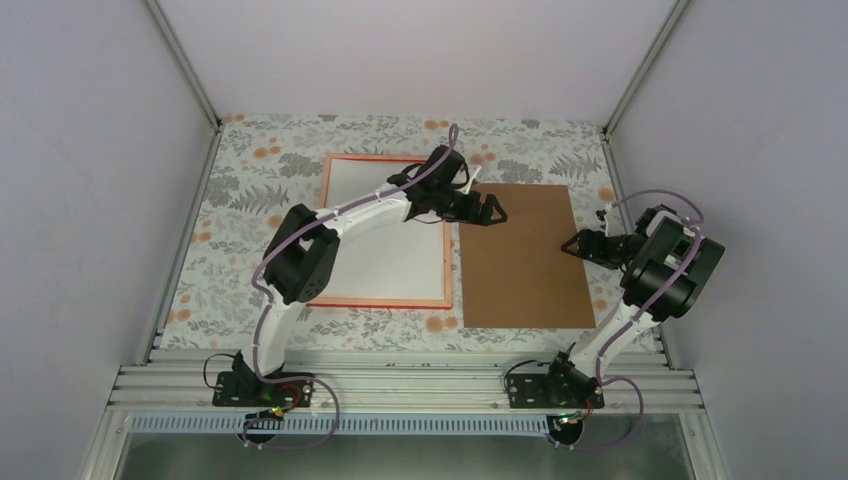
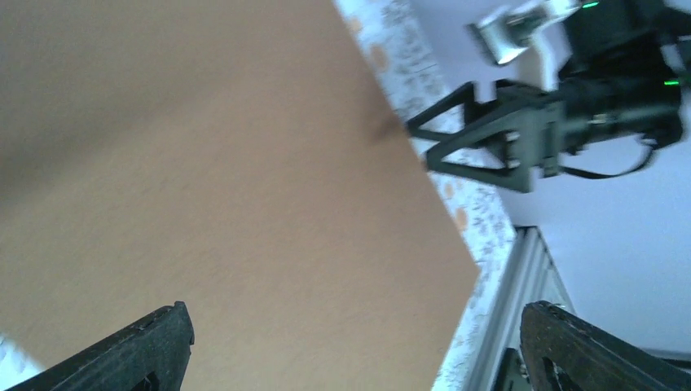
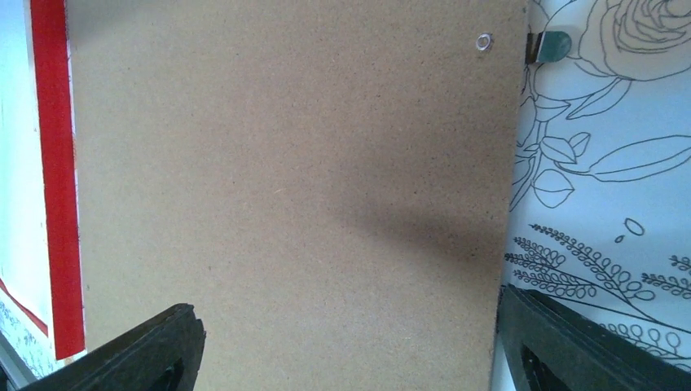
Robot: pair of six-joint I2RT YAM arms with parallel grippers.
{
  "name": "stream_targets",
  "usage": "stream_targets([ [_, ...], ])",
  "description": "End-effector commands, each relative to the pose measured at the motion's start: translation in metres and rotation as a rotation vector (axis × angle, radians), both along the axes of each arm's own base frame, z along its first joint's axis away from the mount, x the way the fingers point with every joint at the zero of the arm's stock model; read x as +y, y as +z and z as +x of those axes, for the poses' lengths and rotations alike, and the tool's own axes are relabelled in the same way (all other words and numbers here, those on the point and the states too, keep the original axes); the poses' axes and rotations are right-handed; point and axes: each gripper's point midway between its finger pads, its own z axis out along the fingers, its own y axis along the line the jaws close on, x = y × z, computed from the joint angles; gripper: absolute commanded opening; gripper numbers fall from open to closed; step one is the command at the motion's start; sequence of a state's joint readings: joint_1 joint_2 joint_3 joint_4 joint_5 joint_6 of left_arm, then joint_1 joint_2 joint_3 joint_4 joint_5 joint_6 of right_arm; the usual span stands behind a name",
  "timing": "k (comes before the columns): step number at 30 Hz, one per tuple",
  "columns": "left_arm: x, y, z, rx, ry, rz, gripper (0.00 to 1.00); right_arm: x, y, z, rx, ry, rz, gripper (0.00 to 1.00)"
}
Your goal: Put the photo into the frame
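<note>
The frame (image 1: 385,300), with thin orange-red edges, lies flat left of the middle. A white sheet (image 1: 385,255) fills its opening; it looks like the photo with its plain back up. My left gripper (image 1: 492,212) hangs open just past the frame's right edge, over the top left corner of a brown backing board (image 1: 518,265). In the left wrist view the gripper (image 2: 358,334) holds nothing over the board (image 2: 204,163). My right gripper (image 1: 580,243) is open at the board's right edge. In its own view this gripper (image 3: 350,334) is empty above the board (image 3: 285,163), and the frame's red band (image 3: 57,163) runs down the left.
The board lies on a floral cloth (image 1: 250,170) beside the frame. A small metal clip (image 3: 546,47) and an eyelet (image 3: 485,41) sit at the board's edge. An aluminium rail (image 1: 400,385) runs along the near side, and walls close in at both sides.
</note>
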State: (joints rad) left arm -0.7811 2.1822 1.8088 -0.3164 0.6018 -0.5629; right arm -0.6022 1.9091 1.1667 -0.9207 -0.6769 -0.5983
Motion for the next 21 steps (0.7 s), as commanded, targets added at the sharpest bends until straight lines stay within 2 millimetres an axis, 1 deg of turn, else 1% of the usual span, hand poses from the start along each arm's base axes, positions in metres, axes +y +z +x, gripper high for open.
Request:
stream_targets([
  [1, 0.015, -0.056, -0.008, 0.108, 0.098, 0.146, 1.00, 0.001, -0.044, -0.047, 0.268, -0.006, -0.058, 0.91],
  [4, 0.008, -0.072, -0.006, 0.113, 0.106, 0.187, 1.00, -0.003, -0.045, -0.050, 0.276, 0.005, -0.085, 0.91],
  [6, 0.013, -0.088, -0.003, 0.132, 0.145, 0.238, 1.00, -0.005, -0.044, -0.051, 0.278, 0.012, -0.099, 0.91],
  [7, 0.022, -0.098, 0.001, 0.131, 0.188, 0.285, 1.00, -0.005, -0.044, -0.052, 0.281, 0.015, -0.104, 0.91],
  [9, 0.042, -0.120, 0.001, 0.158, 0.253, 0.377, 1.00, -0.005, -0.044, -0.054, 0.287, 0.027, -0.110, 0.91],
  [11, 0.063, -0.134, 0.000, 0.180, 0.305, 0.434, 1.00, -0.001, -0.050, -0.062, 0.314, 0.049, -0.110, 0.91],
  [14, 0.087, -0.143, 0.006, 0.184, 0.374, 0.496, 1.00, 0.012, -0.062, -0.075, 0.369, 0.084, -0.080, 0.91],
  [16, 0.098, -0.144, 0.012, 0.178, 0.401, 0.522, 1.00, 0.022, -0.068, -0.082, 0.396, 0.099, -0.048, 0.91],
  [19, 0.108, -0.148, 0.016, 0.164, 0.418, 0.571, 1.00, 0.034, -0.070, -0.085, 0.410, 0.122, -0.025, 0.91],
  [21, 0.107, -0.151, 0.014, 0.176, 0.399, 0.570, 0.99, 0.037, -0.070, -0.084, 0.412, 0.132, -0.026, 0.91],
])
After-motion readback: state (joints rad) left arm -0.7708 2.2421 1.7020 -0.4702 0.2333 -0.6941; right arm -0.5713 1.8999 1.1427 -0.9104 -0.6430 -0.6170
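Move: The backboard's middle lies about 6 cm to the right of my left hand, 4 cm back and some 15 cm below; its left edge is around 7 cm to my left. The frame with the white sheet in it is centred about 26 cm left of this hand and 2 cm farther out. From my right hand, already at the board's right edge, the board's middle is some 11 cm left, 1 cm back and 3 cm down. I drop my left hand about 12 cm, fast at first, then carry it some 7 cm left with a little forward, so its open fingers come down astride the line of the backboard's left edge, tilting steeper and turning counter-clockwise by about 20 degrees. Its outer side pushes the frame left. My right hand keeps its outer finger on the board's right edge and nudges it left about 1 cm. ##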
